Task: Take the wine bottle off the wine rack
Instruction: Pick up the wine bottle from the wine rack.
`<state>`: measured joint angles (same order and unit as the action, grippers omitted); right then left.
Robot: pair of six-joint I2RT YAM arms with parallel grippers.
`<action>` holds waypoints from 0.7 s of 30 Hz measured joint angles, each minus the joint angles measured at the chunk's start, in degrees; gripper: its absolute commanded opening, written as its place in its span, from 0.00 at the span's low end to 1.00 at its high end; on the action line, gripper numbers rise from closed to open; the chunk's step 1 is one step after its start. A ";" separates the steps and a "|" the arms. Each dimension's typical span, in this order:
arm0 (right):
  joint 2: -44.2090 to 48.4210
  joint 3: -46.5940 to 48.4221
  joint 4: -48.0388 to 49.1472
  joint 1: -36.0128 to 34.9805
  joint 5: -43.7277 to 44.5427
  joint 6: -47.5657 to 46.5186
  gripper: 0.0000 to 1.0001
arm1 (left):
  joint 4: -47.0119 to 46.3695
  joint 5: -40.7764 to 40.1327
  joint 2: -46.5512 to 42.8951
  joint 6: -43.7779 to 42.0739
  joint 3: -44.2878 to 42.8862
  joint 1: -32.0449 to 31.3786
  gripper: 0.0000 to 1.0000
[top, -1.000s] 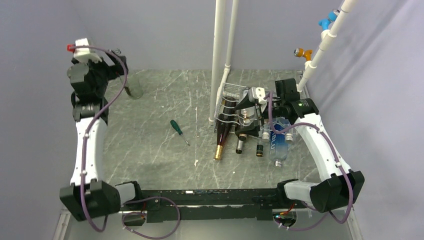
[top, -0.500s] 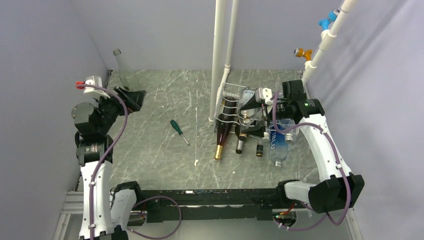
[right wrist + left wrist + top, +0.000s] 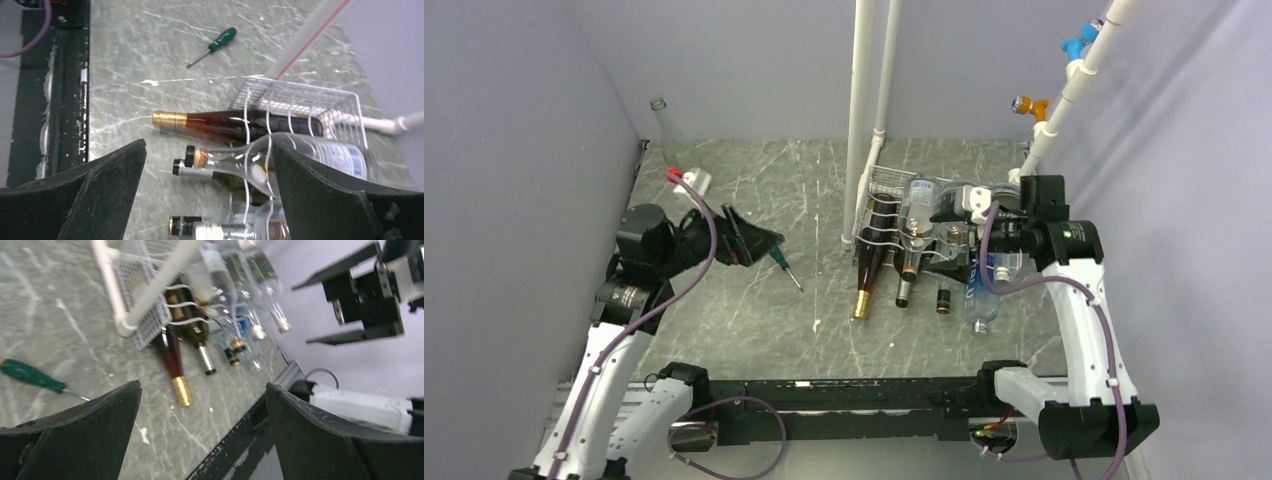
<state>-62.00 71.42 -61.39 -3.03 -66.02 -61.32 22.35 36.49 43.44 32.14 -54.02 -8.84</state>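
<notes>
The white wire wine rack (image 3: 886,190) stands right of centre with several bottles lying in it, necks toward me. A dark red wine bottle with a gold cap (image 3: 865,278) lies at its left end, shown also in the right wrist view (image 3: 225,122) and the left wrist view (image 3: 170,357). A clear corked bottle (image 3: 300,147) lies on top. My right gripper (image 3: 944,240) hovers open over the bottle necks, nothing between its fingers (image 3: 209,145). My left gripper (image 3: 749,240) is open at mid-left, apart from the rack (image 3: 202,387).
A green-handled screwdriver (image 3: 776,256) lies on the table just beside the left gripper. A clear glass bottle (image 3: 664,128) stands in the back left corner. White pipes (image 3: 864,110) rise right behind the rack. A blue-labelled water bottle (image 3: 979,285) lies at the rack's right end.
My left arm has swung down from the back left corner toward the table's middle, leaving the clear bottle standing there. The right gripper has drawn back a little to the right.
</notes>
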 measured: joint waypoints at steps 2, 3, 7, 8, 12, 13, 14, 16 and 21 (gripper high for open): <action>2.25 -0.85 0.24 2.75 -0.15 0.61 1.00 | 0.02 -2.10 -0.50 -0.04 -0.11 -5.84 1.00; 3.48 -1.51 0.37 4.33 -0.15 1.16 1.00 | 0.00 -3.43 -0.76 -0.02 -0.11 -9.01 1.00; 7.67 -5.07 2.21 9.97 -1.16 3.87 1.00 | -1.84 -8.13 -1.29 0.20 1.01 -18.88 0.99; 8.37 -5.95 2.78 11.06 -1.68 4.70 1.00 | -2.32 -9.60 -1.16 0.24 1.42 -21.75 0.99; 10.73 -9.86 6.34 17.27 -4.79 8.96 1.00 | -3.93 -15.96 1.20 0.22 1.68 -31.78 1.00; 10.99 -10.43 7.15 18.93 -5.64 9.97 1.00 | -4.74 -17.59 2.25 0.22 1.68 -33.44 1.00; 11.10 -10.80 7.93 20.46 -6.56 10.84 1.00 | -5.44 -19.17 3.34 0.20 1.68 -36.83 1.00; 11.02 -11.15 9.51 23.17 -8.28 12.57 1.00 | -7.08 -22.25 5.99 0.26 1.68 -41.03 1.00; 10.10 -13.09 13.77 27.87 -12.70 16.22 1.00 | -12.37 -29.83 13.09 0.90 1.64 -48.33 1.00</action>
<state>-51.90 58.33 -47.62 24.84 -78.72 -45.10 9.98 6.66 56.53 33.04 -52.38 -57.17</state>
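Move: The clear bottle with the blue-white label, on the rack's upper tier, has its middle about 29 cm to the left hand's right, 12 cm ahead and 17 cm below. The brown bottle lies about 8 cm left of it, 3 cm nearer the robot and 7 cm lower; a second clear bottle lies 9 cm to its right, level with it. From the right hand the labelled bottle lies some 12 cm ahead, 1 cm left and 14 cm below. Swing the open left gripper about 16 cm to the right and 7 cm back, towards the neck end of the labelled clear bottle, turning it some 20 degrees clockwise and letting it sink a few centimetres late in the swing. Meanwhile clear the open right gripper away to the right by about 8 cm, turning it clockwise too. Touch nothing with the left. ##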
